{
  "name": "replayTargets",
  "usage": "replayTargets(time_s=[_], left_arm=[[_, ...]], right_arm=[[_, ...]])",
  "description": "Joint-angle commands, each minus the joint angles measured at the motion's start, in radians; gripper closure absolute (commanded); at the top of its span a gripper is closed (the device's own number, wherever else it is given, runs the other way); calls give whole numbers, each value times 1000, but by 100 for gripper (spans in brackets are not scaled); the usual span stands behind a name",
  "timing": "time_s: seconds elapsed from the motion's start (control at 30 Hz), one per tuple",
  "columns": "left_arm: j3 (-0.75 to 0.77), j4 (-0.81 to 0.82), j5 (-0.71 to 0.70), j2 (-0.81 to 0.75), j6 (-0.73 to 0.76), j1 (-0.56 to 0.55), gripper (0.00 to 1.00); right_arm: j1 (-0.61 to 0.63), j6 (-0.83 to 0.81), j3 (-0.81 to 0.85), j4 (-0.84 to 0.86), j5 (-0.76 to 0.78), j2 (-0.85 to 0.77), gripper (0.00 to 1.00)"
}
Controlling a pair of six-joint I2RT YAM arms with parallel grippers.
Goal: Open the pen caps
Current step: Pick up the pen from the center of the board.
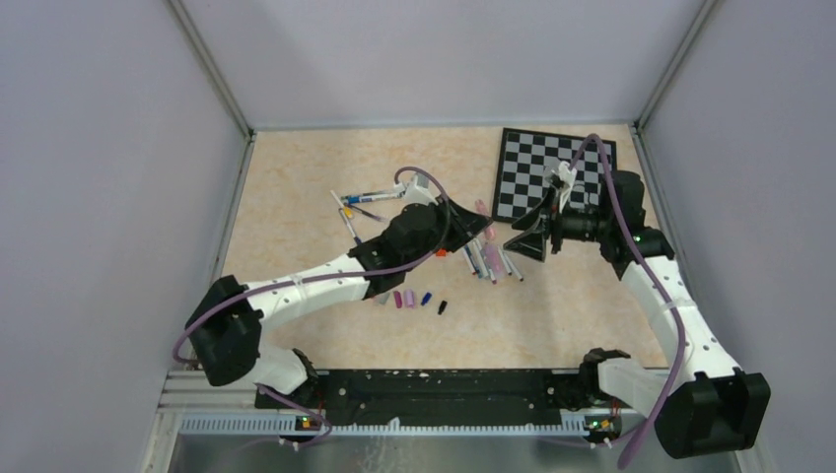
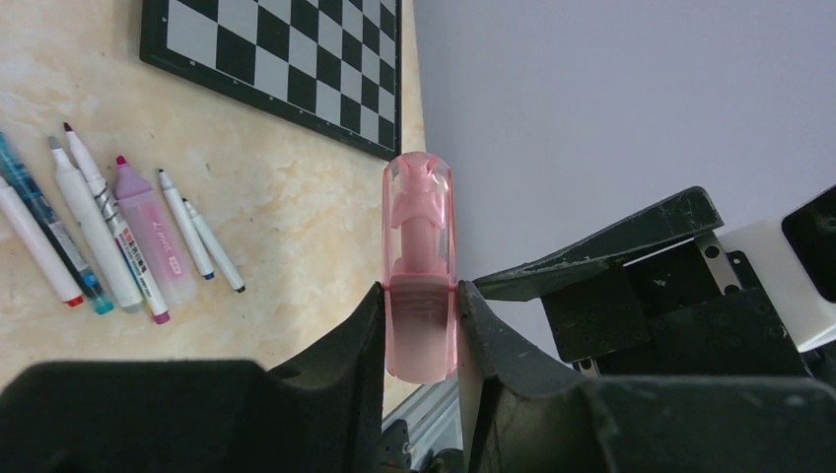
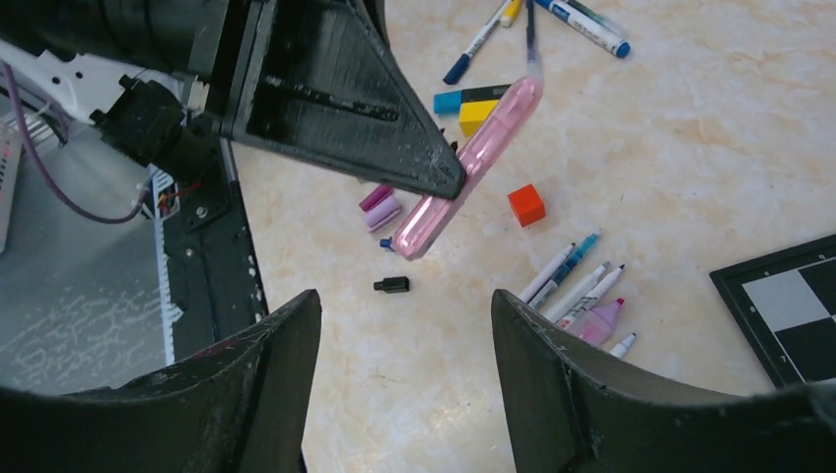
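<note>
My left gripper (image 2: 419, 296) is shut on a pink highlighter pen (image 2: 419, 227), held off the table with its clear pink cap on and pointing away from the jaws. In the right wrist view the same pen (image 3: 473, 163) sticks out below the left finger (image 3: 345, 108). My right gripper (image 3: 406, 305) is open and empty, facing the pen a short way off. In the top view the left gripper (image 1: 471, 229) and right gripper (image 1: 527, 242) meet mid-table. Loose pen caps (image 1: 409, 299) lie in a short row; a black cap (image 3: 391, 286) lies alone.
A row of uncapped pens (image 2: 108, 236) lies by the chessboard (image 2: 286, 59), which sits at the back right (image 1: 552, 177). More pens (image 1: 360, 204) lie at the back left. A small red cube (image 3: 526, 205) and cyan, yellow and black pieces (image 3: 473, 106) sit nearby.
</note>
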Motion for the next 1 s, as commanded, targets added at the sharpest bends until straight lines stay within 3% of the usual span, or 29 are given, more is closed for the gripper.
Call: replayTargets(time_s=[0.0, 0.37, 0.7, 0.87, 0.97], left_arm=[[101, -54, -160, 64, -74, -50, 91], [164, -86, -191, 145, -119, -79, 91], [199, -111, -215, 177, -136, -100, 91], [204, -105, -218, 181, -139, -106, 91], [204, -102, -213, 182, -140, -108, 87]], right_arm=[[14, 151, -6, 118, 83, 12, 37], [30, 240, -69, 229, 140, 50, 39], [72, 271, -74, 276, 214, 94, 53], [80, 270, -74, 282, 241, 104, 71], [82, 263, -73, 287, 235, 106, 100]])
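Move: The left gripper already holds the pink pen near its middle, high over the table, with the open right gripper about 5 cm to its right and 4 cm nearer the base, level with it. From the right hand, the pen's middle lies some 4 cm ahead and 6 cm left at the same height. The row of uncapped pens is about 9 cm ahead, 1 cm left and 22 cm below; the orange cube is roughly 10 cm ahead and 13 cm left, also 22 cm down. The right hand goes forward and down about 4 cm each towards the near end of the held pink pen, turning some 15 degrees (clockwise with a tilt), and late in the move its open fingers close around that end, one on either side. Meanwhile the left hand keeps its grip and brings the pen to the right, nearly 4 cm, and about 3 cm down towards the right gripper, turning slightly counter-clockwise and tipping a little. ##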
